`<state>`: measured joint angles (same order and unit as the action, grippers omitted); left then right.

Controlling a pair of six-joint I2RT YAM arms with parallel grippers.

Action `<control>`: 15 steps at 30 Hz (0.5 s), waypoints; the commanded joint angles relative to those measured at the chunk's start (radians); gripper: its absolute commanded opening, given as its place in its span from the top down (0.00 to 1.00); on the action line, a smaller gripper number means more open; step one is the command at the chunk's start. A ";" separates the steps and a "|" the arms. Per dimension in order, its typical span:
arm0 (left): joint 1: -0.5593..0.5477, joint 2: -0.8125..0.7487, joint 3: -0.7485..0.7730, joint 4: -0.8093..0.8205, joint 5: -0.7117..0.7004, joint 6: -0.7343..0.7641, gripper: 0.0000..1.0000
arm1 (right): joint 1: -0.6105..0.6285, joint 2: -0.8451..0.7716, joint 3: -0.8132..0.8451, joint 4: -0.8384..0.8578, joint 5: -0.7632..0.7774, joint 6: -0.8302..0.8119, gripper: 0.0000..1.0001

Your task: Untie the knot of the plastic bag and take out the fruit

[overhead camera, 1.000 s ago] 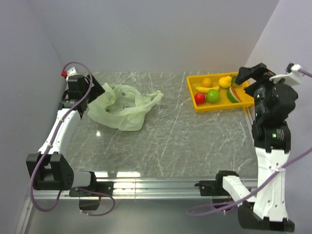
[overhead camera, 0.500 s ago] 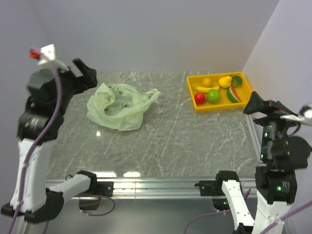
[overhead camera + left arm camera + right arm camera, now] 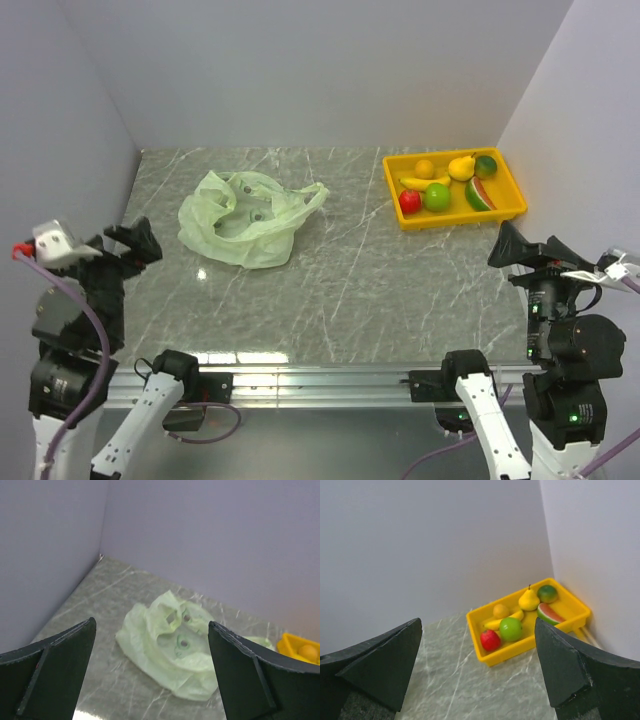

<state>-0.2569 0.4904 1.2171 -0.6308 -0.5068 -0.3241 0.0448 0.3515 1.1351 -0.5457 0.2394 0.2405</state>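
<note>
The pale green plastic bag [image 3: 245, 215] lies flattened on the marble table at the left, handle loops spread open [image 3: 175, 650]. No knot shows in these views. The fruit sits in the yellow tray [image 3: 462, 220] at the back right: banana [image 3: 425, 183], red apple [image 3: 410, 201], green apple [image 3: 437, 197], pear [image 3: 461, 166] and watermelon slice [image 3: 481, 193]. My left gripper [image 3: 133, 240] is open near the front left edge, well short of the bag [image 3: 151, 625]. Open as well, my right gripper [image 3: 520, 240] hangs at the front right, short of the tray [image 3: 477, 622].
A small orange fruit [image 3: 425, 168] and a dark green round fruit [image 3: 486, 164] also lie in the tray [image 3: 520, 652]. Grey walls close the table at the left, back and right. An aluminium rail [image 3: 320, 380] runs along the near edge.
Both arms have pulled back toward the near edge, the left away from the bag and the right away from the tray. Bag and fruit have not moved.
</note>
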 commanded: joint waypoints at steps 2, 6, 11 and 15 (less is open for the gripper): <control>-0.004 -0.118 -0.142 0.112 -0.010 -0.041 0.01 | 0.072 -0.031 -0.035 -0.005 0.026 0.019 0.00; -0.004 -0.073 -0.128 -0.019 -0.013 -0.121 0.01 | 0.093 -0.074 -0.080 0.009 0.021 0.013 0.00; -0.002 -0.046 -0.119 -0.066 0.024 -0.164 0.01 | 0.102 -0.103 -0.118 0.015 0.012 0.011 0.00; -0.004 -0.056 -0.125 -0.038 0.046 -0.176 0.01 | 0.110 -0.105 -0.135 0.016 0.024 0.006 0.00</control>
<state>-0.2569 0.4408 1.0767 -0.6941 -0.4923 -0.4698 0.1429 0.2501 1.0126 -0.5533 0.2478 0.2493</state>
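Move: Neither hand is reaching for anything: the emptied plastic bag lies on the table about 31 cm ahead of the left hand, some 8 cm to its right and roughly 40 cm below. From the right hand the bag is about 33 cm ahead, 53 cm to the left and 41 cm below, while the yellow tray with the fruit stands around 43 cm ahead, 13 cm to the right and 40 cm below. Both arms, drawn back high over the near side and empty, settle downwards with fingers wide open: the left hand sinks about 6 cm, more than half of it at once and the rest slowly, while its left side dips and its fingers tip down by 5 to 10 degrees. The right hand sinks more evenly, some 3.5 cm, easing a little to the left and turning slightly counter-clockwise, and neither touches the bag, tray or table. ##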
